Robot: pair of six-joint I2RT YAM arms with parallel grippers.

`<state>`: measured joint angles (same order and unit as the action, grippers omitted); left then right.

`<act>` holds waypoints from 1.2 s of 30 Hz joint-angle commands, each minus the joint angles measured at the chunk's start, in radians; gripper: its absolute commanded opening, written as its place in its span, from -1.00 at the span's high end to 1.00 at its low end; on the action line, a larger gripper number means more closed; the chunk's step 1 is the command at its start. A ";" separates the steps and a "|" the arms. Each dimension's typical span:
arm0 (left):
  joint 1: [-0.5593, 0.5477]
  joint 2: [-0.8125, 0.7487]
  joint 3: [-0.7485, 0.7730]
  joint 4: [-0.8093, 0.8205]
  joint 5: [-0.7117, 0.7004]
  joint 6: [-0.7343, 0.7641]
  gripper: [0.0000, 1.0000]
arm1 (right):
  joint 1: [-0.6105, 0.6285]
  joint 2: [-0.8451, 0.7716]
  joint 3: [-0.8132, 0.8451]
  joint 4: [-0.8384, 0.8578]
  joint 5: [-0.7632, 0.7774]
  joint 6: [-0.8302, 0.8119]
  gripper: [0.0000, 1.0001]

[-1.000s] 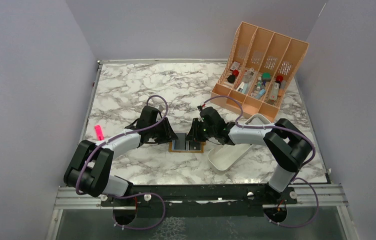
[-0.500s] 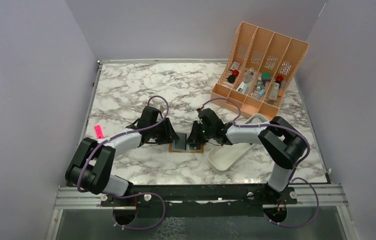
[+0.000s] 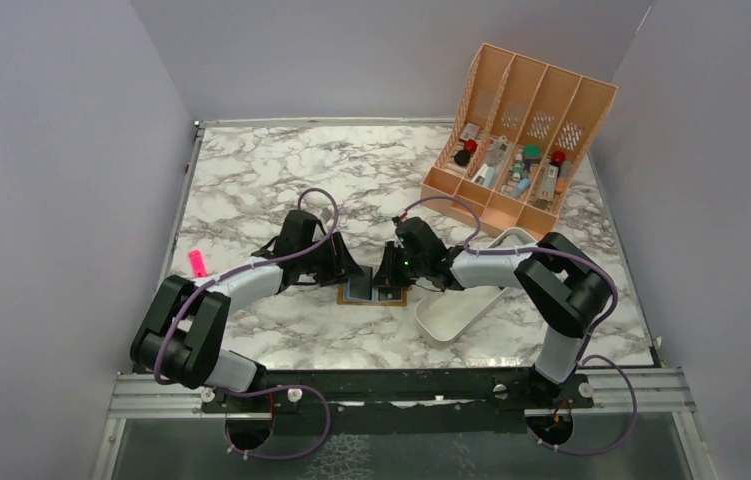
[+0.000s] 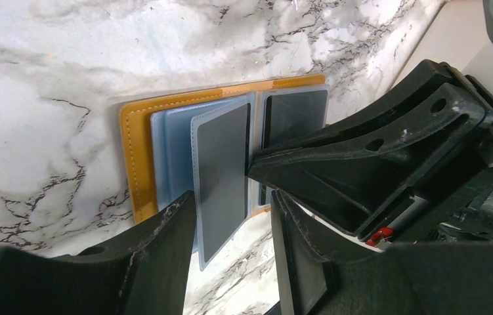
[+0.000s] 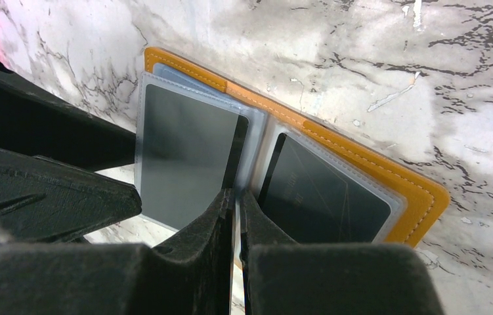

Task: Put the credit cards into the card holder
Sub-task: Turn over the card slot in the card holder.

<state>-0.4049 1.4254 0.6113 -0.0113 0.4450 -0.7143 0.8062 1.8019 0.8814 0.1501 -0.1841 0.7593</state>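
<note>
The card holder lies open on the marble, mustard-orange with clear sleeves. Dark credit cards sit in the left sleeve and the right sleeve. My right gripper is shut at the holder's centre fold, with no card between its fingers. My left gripper is open at the holder's left half, with the lifted left sleeve hanging between its fingers without being pinched. The two grippers face each other closely over the holder.
A white oblong tray sits just right of the holder, under the right arm. The peach slotted organiser with small items stands at the back right. A pink object lies near the left table edge.
The right jaws have closed and the right arm has shifted slightly left. The left jaws have spread a little wider.
</note>
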 commanded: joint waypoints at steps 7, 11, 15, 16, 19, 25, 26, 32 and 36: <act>0.000 -0.018 -0.013 0.084 0.080 -0.027 0.03 | 0.007 0.034 -0.029 -0.011 0.025 -0.006 0.75; -0.002 -0.028 -0.009 0.111 0.110 -0.037 0.03 | 0.007 -0.014 -0.007 -0.044 0.037 -0.018 0.62; -0.008 -0.017 -0.002 0.142 0.141 -0.047 0.03 | 0.007 -0.077 0.021 -0.108 0.093 -0.063 0.52; -0.013 -0.010 0.000 0.150 0.149 -0.050 0.03 | 0.007 -0.090 0.027 -0.126 0.113 -0.073 0.49; -0.030 0.009 0.007 0.167 0.156 -0.057 0.02 | 0.006 -0.133 0.029 -0.163 0.165 -0.106 0.41; -0.072 0.026 0.040 0.175 0.145 -0.062 0.01 | 0.002 -0.225 0.040 -0.215 0.246 -0.177 0.31; -0.079 0.030 0.047 0.175 0.145 -0.063 0.01 | -0.002 -0.237 0.043 -0.226 0.258 -0.190 0.30; -0.128 0.055 0.088 0.176 0.129 -0.071 0.00 | -0.043 -0.360 0.037 -0.298 0.369 -0.308 0.12; -0.155 0.073 0.110 0.176 0.124 -0.071 0.00 | -0.088 -0.465 0.009 -0.333 0.452 -0.394 0.03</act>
<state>-0.5373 1.4811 0.6853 0.1356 0.5636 -0.7830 0.7570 1.4384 0.8986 -0.1238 0.1307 0.4847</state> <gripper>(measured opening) 0.496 0.474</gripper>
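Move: The card slot's raised page has its middle about 1 cm to the right of the left hand's point and 1 cm below, its free edge at that hand's outer finger; from the right hand the same page is about 2 cm left, 2 cm up. The right hand's tips sit on the holder's spine, some 3 cm right and 3 cm below the left hand's point. The right pocket lies about 7 cm right of the left hand, 4 cm down; the white tray is roughly 19 cm right of the right hand. Rightward and up, slowly and then faster, the left hand sweeps about 7 cm across the holder, fingers kept half open, its outer finger pushing the slot page's free edge over towards the right pocket. The right hand first stays with its tips on the spine, then opens and comes free, rising about 10 cm while backing off right and somewhat forward, its fingers tipping up some 20 degrees. ##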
